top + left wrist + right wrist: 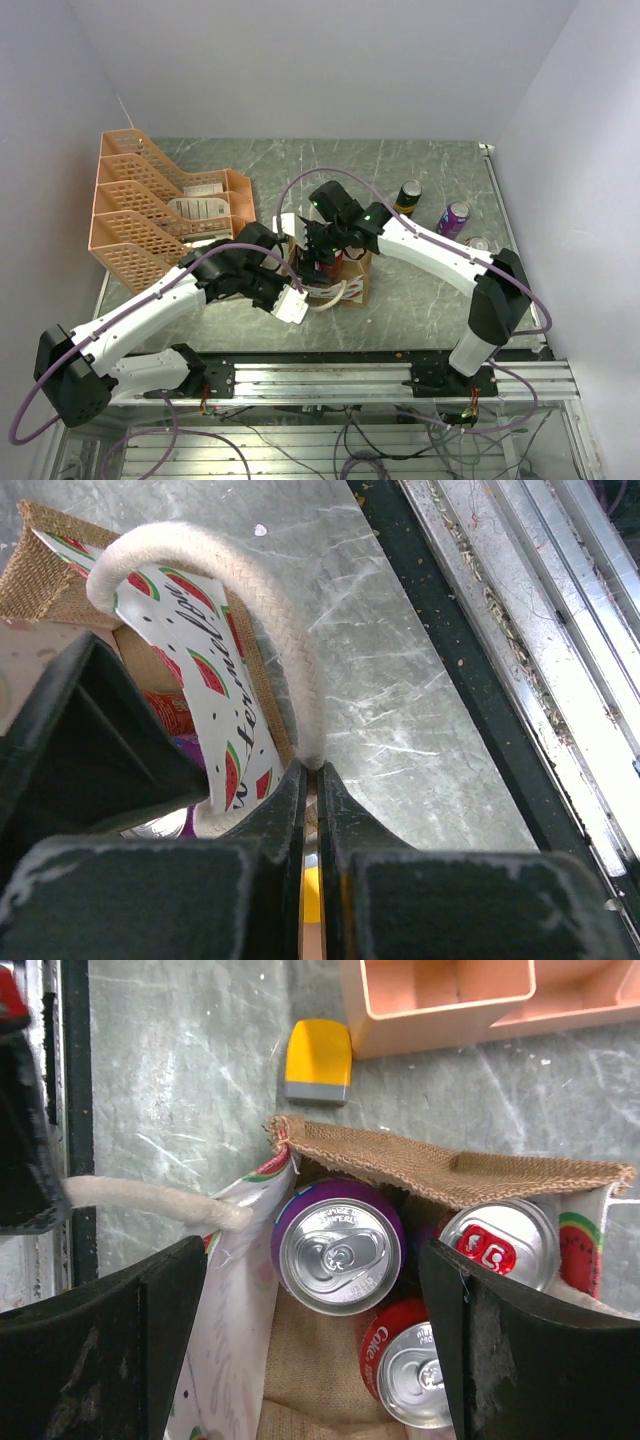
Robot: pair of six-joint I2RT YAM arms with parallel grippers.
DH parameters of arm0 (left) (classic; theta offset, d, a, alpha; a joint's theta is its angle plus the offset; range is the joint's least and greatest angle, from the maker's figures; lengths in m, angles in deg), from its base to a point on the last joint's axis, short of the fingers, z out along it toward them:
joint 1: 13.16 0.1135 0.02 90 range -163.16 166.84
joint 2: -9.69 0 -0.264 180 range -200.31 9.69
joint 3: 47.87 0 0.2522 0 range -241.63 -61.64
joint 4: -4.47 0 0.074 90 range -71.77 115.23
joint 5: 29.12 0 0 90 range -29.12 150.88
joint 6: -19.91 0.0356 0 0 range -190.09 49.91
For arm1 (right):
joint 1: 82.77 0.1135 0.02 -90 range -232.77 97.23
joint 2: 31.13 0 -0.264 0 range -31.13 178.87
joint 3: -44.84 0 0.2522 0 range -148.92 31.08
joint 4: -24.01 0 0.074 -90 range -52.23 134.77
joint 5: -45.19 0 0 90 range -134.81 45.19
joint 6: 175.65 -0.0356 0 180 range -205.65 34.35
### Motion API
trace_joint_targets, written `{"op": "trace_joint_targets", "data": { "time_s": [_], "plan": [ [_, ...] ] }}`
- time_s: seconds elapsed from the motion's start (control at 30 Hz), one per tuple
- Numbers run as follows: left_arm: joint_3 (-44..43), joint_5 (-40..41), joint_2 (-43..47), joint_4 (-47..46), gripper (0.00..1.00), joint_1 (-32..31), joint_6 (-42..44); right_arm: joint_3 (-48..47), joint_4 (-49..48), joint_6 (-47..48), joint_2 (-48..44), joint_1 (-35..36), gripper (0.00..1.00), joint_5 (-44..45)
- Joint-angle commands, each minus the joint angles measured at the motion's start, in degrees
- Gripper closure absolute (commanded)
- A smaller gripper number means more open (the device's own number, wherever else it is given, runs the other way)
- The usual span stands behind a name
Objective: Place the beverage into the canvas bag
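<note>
The canvas bag stands open at mid-table, its watermelon panel facing the left wrist view. Inside it a purple beverage can stands upright beside a red Coke can and a third can with a red tab. My right gripper hangs open over the bag mouth. Its fingers straddle the purple can without touching it. My left gripper is shut on the bag's white rope handle and holds that side out. From above, both grippers meet at the bag.
An orange mesh tray rack stands at the back left, its corner close to the bag. A yellow and grey block lies between rack and bag. A dark can and a purple can stand on the table at the right.
</note>
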Motion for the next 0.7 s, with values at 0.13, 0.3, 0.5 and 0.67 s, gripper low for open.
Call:
{"op": "trace_joint_targets", "data": {
  "time_s": [0.13,0.3,0.5,0.67],
  "plan": [
    [-0.42,-1.0,-1.42,1.94,0.93,0.54,1.64,-2.51,0.14,-0.16,-4.02,-0.15,0.13,-0.58],
    [-0.62,0.01,-1.85,2.05,0.93,0.49,1.86,-1.83,-0.31,-0.63,-7.03,-1.04,0.13,0.61],
    [-1.23,0.02,-2.12,2.57,0.93,0.52,1.85,0.34,-1.32,-1.94,-13.14,-5.54,0.14,-0.11],
    [-1.11,0.22,-1.72,2.5,0.93,0.41,1.28,3.71,-2.64,-4.2,-20.96,-15.52,0.14,-6.73]
  ]
}}
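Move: The right hand is empty and wide open over the bag. The black can lies some 20 cm ahead and 25 cm to its right, about 9 cm lower, with the standing purple can 11 cm right of it and 5 cm nearer. The released purple can is almost straight below the hand, by 9 cm; the Coke in the bag is 3 cm ahead and 5 cm right. From the left hand, the black can is about 30 cm ahead and 28 cm right. Lift the open right gripper straight up off the cans in the bag, then keep climbing faster while swinging it right and somewhat forward towards the black can's side, about 10 cm up and 5 cm right in all. Let the wrist tip the fingers up and turn clockwise, some 15 degrees together. Keep the left gripper shut on the bag's near handle, easing down about 1 cm. ##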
